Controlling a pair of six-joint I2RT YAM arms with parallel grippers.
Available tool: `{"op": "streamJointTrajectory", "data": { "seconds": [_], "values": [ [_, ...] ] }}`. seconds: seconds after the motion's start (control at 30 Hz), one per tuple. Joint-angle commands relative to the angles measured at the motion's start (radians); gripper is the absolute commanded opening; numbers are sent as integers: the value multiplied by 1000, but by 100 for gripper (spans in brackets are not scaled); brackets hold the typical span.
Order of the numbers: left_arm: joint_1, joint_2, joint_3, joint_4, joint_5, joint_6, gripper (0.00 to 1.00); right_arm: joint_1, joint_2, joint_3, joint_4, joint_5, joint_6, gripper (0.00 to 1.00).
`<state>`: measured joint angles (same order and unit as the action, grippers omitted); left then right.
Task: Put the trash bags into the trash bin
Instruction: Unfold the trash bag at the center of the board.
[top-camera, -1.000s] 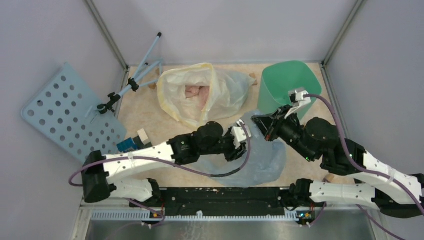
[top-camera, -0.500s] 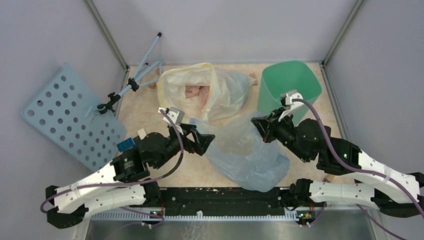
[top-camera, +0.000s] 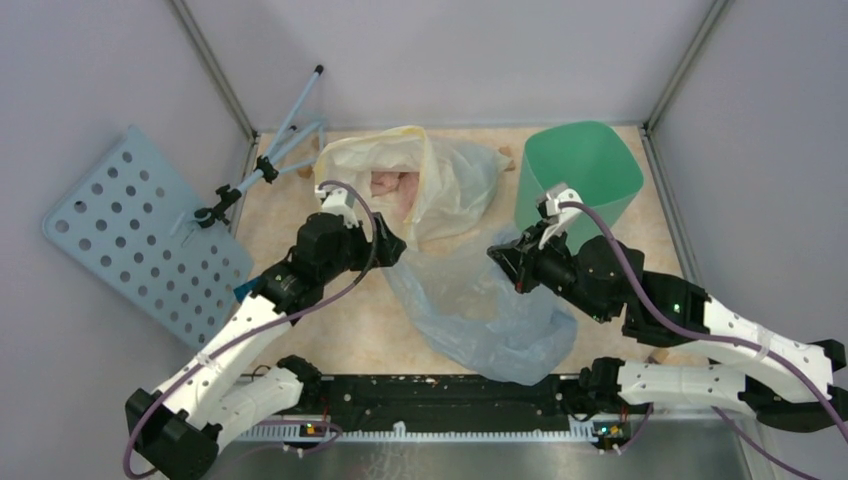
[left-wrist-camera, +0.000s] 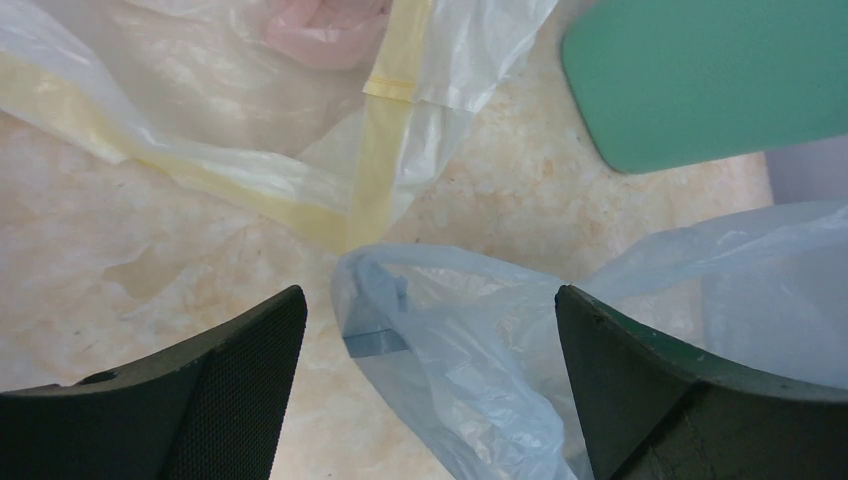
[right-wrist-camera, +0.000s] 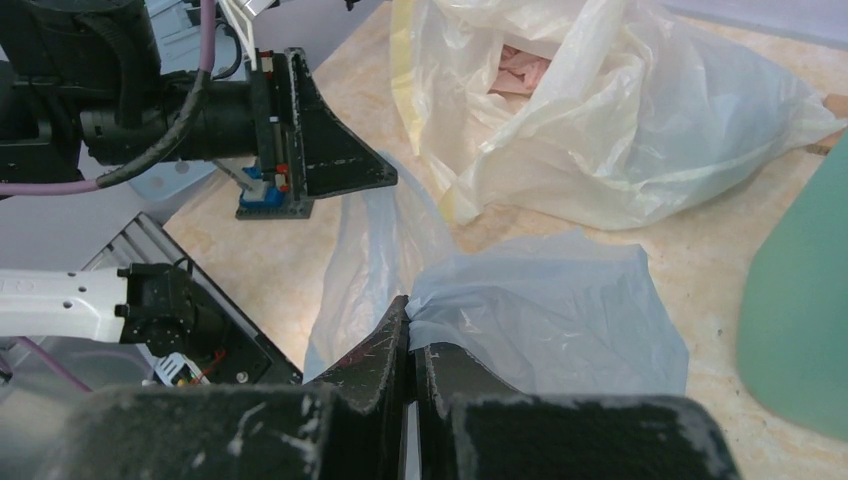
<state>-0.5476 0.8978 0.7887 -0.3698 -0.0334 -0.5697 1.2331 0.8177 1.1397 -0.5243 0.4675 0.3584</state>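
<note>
The pale-blue see-through trash bag (top-camera: 470, 315) lies crumpled on the table in front of the arms. My right gripper (top-camera: 503, 262) is shut on the bag's upper edge, and the plastic (right-wrist-camera: 540, 320) bunches at its tips (right-wrist-camera: 408, 305). My left gripper (top-camera: 388, 247) is open at the bag's left corner. A fold of the bag (left-wrist-camera: 450, 370) lies below and between the wide jaws (left-wrist-camera: 430, 300), and neither finger touches it. The mint-green trash bin (top-camera: 585, 175) stands at the back right, just behind the right gripper, and also shows in the wrist views (left-wrist-camera: 700, 80) (right-wrist-camera: 800, 300).
A whitish bag with a yellow rim (top-camera: 420, 190) lies at the back centre, touching the blue bag's top. A pale-blue perforated board (top-camera: 130, 235) leans at the left, beside a thin blue stand (top-camera: 275, 150). A small blue block (top-camera: 255, 290) sits by the left arm.
My left gripper has opened, let go of the bag and drawn back to the left. The bag has spread wider, and the right gripper has shifted slightly left with it.
</note>
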Motion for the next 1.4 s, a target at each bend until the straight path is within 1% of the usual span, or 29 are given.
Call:
{"op": "streamJointTrajectory", "data": {
  "seconds": [0.0,0.07,0.2,0.23,0.3,0.37,0.43,0.5,0.57,0.6,0.77,0.83,0.9,1.0,1.1,1.23,1.3,1.33,1.37],
  "values": [
    [33,15,-20,79,155,-50,98,5,-13,32,14,-17,-10,0],
    [42,9,-32,81,173,-58,95,5,-14,30,9,-12,-8,0],
    [45,-30,-40,29,109,-66,85,6,-17,31,2,4,-2,0],
    [45,-39,-45,21,105,-65,81,5,-18,31,0,5,0,0],
    [44,-52,-65,18,113,-63,70,5,-19,30,0,6,1,0],
    [45,-54,-89,32,118,-66,58,6,-20,29,0,7,3,0],
    [46,-45,-100,52,109,-55,38,6,-19,27,4,5,3,0],
    [46,-38,-77,43,55,-29,15,6,-18,27,6,5,3,0],
    [46,-43,-22,6,-30,5,2,5,-17,30,3,7,1,0],
    [46,-48,15,-15,-56,23,0,6,-18,30,0,11,2,0],
    [47,-58,266,-132,-144,123,0,5,-35,30,-16,44,8,0],
    [46,-59,361,-171,-132,144,0,5,-48,25,-25,63,16,0],
    [46,-60,438,-194,-83,149,0,6,-60,21,-42,86,27,0],
    [46,-58,480,-196,20,136,0,6,-73,22,-64,111,36,0],
    [46,-53,484,-179,105,120,0,5,-81,31,-66,113,32,0],
    [46,-39,483,-163,131,116,0,6,-72,50,-53,80,14,0],
    [46,-36,488,-161,127,117,0,5,-50,60,-78,71,12,0],
    [47,-36,490,-161,122,119,0,6,-35,69,-101,73,13,4],
    [47,-36,492,-159,118,119,0,5,-17,79,-131,80,15,16]
  ]
}}
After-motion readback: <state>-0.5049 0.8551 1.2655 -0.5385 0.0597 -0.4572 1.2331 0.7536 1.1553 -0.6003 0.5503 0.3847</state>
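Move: The blue trash bag's left rim, upright between the left hand's open fingers, is about 3 cm below the hand point and 1 cm back. The bag's body hangs some 15 cm to the left hand's right, 9 cm back and 9 cm lower. The white trash bag lies 18 cm ahead and 3 cm right, the green bin 12 cm ahead and 32 cm right. From the right hand, that left rim is about 9 cm ahead, 17 cm left and 18 cm below. Down about 3 cm and slightly back goes the left hand, shutting its wide-open fingers to pinch the blue bag's left rim, then it sweeps up over 20 cm, fingertips tilting up some 20 degrees. The right hand keeps its pinch on the other side of the rim, first still, then drawing about 3 cm to its right, away from the left hand. ##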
